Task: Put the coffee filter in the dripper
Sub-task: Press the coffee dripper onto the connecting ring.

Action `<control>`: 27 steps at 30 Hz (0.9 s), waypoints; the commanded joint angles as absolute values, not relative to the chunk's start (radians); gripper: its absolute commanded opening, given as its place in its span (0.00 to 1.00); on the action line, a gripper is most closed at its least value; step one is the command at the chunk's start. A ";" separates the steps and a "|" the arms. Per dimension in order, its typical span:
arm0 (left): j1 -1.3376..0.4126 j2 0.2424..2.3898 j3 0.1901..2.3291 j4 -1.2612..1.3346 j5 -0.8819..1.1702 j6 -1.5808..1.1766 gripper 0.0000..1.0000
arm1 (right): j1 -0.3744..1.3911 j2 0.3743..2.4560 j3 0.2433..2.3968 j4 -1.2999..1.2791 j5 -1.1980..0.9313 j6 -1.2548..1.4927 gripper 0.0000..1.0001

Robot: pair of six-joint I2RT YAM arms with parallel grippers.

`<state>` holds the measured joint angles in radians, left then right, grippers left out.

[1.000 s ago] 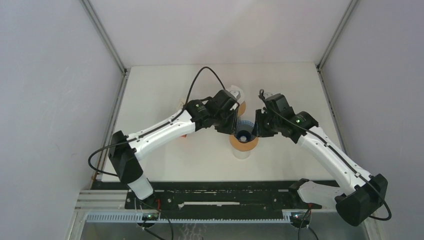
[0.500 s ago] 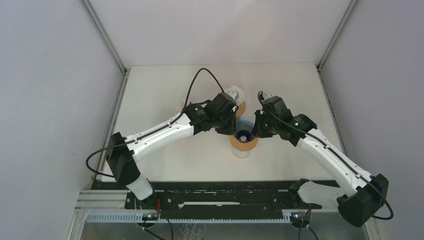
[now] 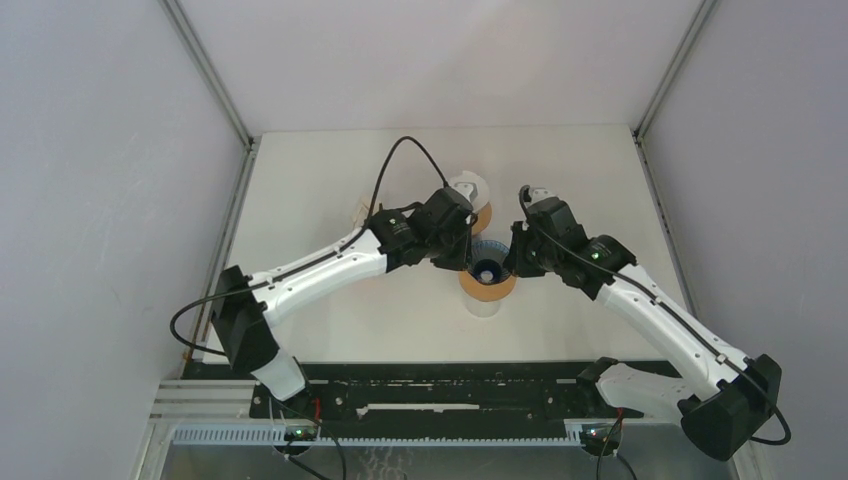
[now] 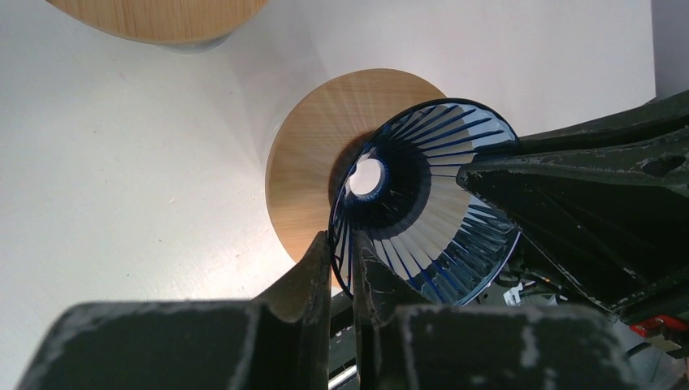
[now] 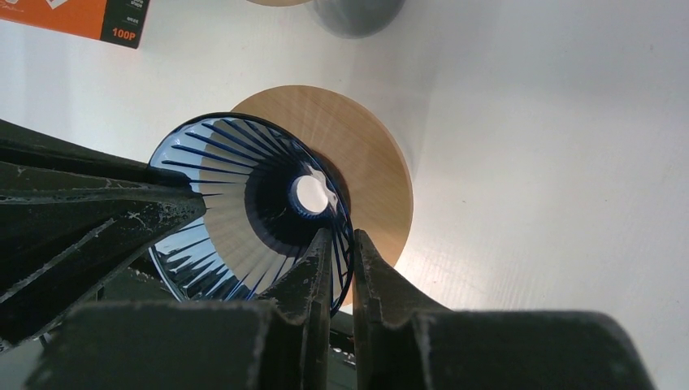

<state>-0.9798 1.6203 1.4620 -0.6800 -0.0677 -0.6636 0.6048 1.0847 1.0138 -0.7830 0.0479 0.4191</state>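
The blue ribbed glass dripper sits on a round wooden base mid-table. My left gripper is shut on its left rim and my right gripper is shut on its right rim. In the left wrist view the fingers pinch the dripper wall. In the right wrist view the fingers pinch the opposite wall. A pale pleated patch shows inside the cone; I cannot tell whether it is the coffee filter.
A grey cup with a wooden lid stands just behind the dripper and also shows in the right wrist view. An orange box marked 100P lies to the left, mostly under my left arm. A metal rail runs along the near edge.
Both arms have shifted slightly, elbows easing outward. The grippers stay shut on the dripper rim and the dripper has not visibly moved.
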 commanded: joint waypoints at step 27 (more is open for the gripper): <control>-0.881 1.428 1.523 -0.822 -0.061 -0.606 0.67 | 0.542 0.929 1.171 -0.858 -0.046 0.343 0.60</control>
<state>-0.9268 1.5444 1.5333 -0.8467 -0.0639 -0.6102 0.5556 0.9878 1.1259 -0.8986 -0.0360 0.3782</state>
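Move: At the dripper's two sides, both hands still grip its rim: the coffee dripper's middle lies about 5 cm right of the left hand and 5 cm left of the right, level fore and aft and some 4 cm lower, with the connecting ring 8 cm below the hands. The filter-lined dripper stands roughly 17 cm ahead of and 2 cm right of the left hand, at similar height; the filter box about 13 cm ahead, 25 cm left and 13 cm below that hand. Letting go of the dripper's rim on both sides, the two grippers open and leave it. The left hand draws off about 4 cm to the left, with a late lift of some 3 cm; the right lifts more steadily, about 5 cm up and speeding up, easing slightly back and right. The wrists barely turn. ##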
